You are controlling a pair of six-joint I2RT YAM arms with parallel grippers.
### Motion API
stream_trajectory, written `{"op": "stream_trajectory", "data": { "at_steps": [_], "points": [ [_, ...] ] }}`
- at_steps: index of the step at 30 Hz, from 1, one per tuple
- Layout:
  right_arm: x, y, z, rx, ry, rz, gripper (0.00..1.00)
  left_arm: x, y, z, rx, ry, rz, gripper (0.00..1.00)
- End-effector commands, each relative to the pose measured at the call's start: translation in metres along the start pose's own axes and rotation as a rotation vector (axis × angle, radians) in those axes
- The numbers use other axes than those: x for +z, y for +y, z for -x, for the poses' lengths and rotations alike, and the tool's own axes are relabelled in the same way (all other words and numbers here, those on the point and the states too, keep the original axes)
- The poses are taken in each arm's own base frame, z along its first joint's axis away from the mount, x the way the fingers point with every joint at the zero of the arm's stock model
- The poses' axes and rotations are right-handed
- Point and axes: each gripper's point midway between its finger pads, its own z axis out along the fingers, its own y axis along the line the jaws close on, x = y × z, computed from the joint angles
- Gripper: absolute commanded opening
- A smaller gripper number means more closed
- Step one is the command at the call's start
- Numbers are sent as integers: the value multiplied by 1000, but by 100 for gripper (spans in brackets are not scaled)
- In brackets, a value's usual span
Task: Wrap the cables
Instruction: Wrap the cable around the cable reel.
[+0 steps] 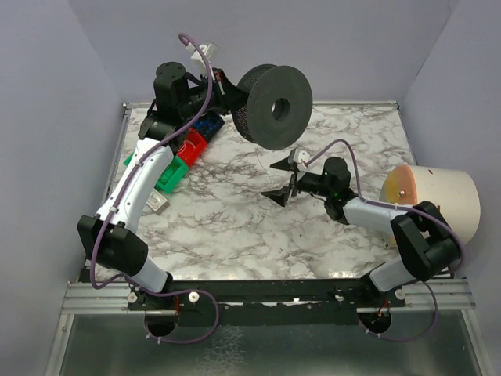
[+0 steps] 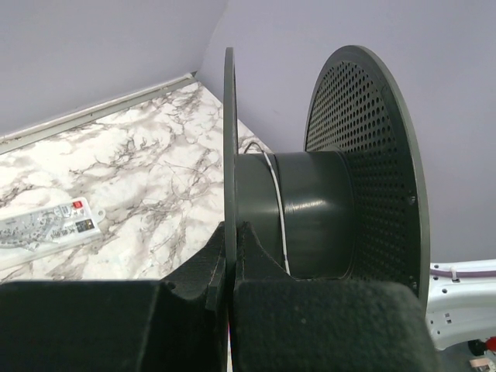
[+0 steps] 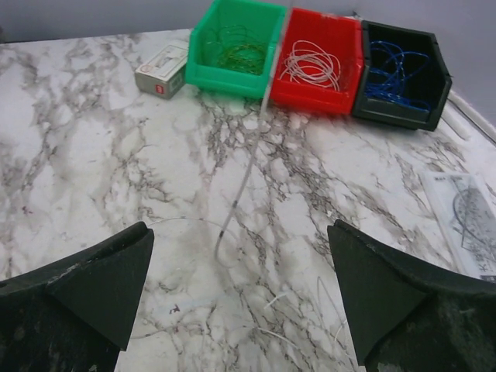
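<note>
A big black two-flanged spool [image 1: 274,106] is held up above the back of the table. My left gripper [image 1: 224,88] is shut on its near flange [image 2: 230,139], which is pinched edge-on between the fingers [image 2: 231,232]. One whitish cable strand [image 2: 277,225] crosses the dark hub [image 2: 310,209], which is otherwise bare. In the right wrist view a thin pale cable [image 3: 244,178] hangs down, and its curled end hangs above the marble. My right gripper [image 1: 280,180] hovers open over the table middle, with the cable end between its spread fingers [image 3: 239,232], touching neither.
Green [image 3: 236,46], red [image 3: 318,58] and black [image 3: 403,74] bins of coiled wires stand at the left back [image 1: 192,146]. A small white box [image 3: 161,71] lies beside the green bin. A printed leaflet [image 3: 465,217] lies on the marble. A cream cylinder [image 1: 434,200] stands at the right edge.
</note>
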Motion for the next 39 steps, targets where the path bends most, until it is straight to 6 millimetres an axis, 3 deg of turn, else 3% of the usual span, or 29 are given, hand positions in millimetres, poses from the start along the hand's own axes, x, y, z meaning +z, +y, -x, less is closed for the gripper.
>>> {"op": "stream_trajectory", "data": {
  "at_steps": [1, 6, 8, 16, 22, 25, 26, 29, 35, 39],
  "points": [
    [14, -24, 14, -57, -44, -121, 100, -7, -19, 21, 15, -72, -65, 0],
    [23, -29, 14, -58, -72, -183, 99, -8, -20, 22, -9, -84, -86, 0],
    [24, -34, 14, -45, -86, -216, 94, -9, -20, 21, -19, -85, -91, 0],
    [28, -59, 13, 6, -91, -329, 28, -8, -22, 20, -43, -90, -120, 0],
    [31, -49, 12, 4, -83, -269, 28, -9, -22, 22, -41, -99, -116, 0],
    [28, -61, 8, 1, -36, -333, 4, -11, -19, 21, -38, -104, -90, 0],
    [25, -67, 5, -5, -10, -359, 1, -12, -17, 21, -36, -107, -79, 0],
    [10, -85, -4, -6, 41, -465, 1, -15, -14, 24, -19, -121, -40, 0],
    [-41, -128, -5, 105, 31, -664, 0, -20, -10, 29, -11, -135, 12, 0],
    [-57, -145, -2, 107, 72, -739, 1, -17, -15, 25, -33, -116, -26, 0]
  ]
}}
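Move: The cable's free end hangs from the reel, its loose length passing about 3 cm ahead of the open right fingers and 2 cm to their left, roughly level. The reel is some 8 cm ahead, 2 cm left and 22 cm above that hand; the ruler pack lies 20 cm ahead, 3 cm left, 16 cm below. From the left hand, which grips the reel's flange, the cable is 6 cm back, 8 cm right and 22 cm below. The right fingers shut on the hanging cable and pinch it while that hand eases some 5 cm forward, swinging clockwise. It then carries the cable on forward and increasingly to the right, another 6 cm out and 8 cm across, having turned about 35 degrees in all. The left hand keeps its grip on the reel's flange nearly in place, tilting it only slightly. ##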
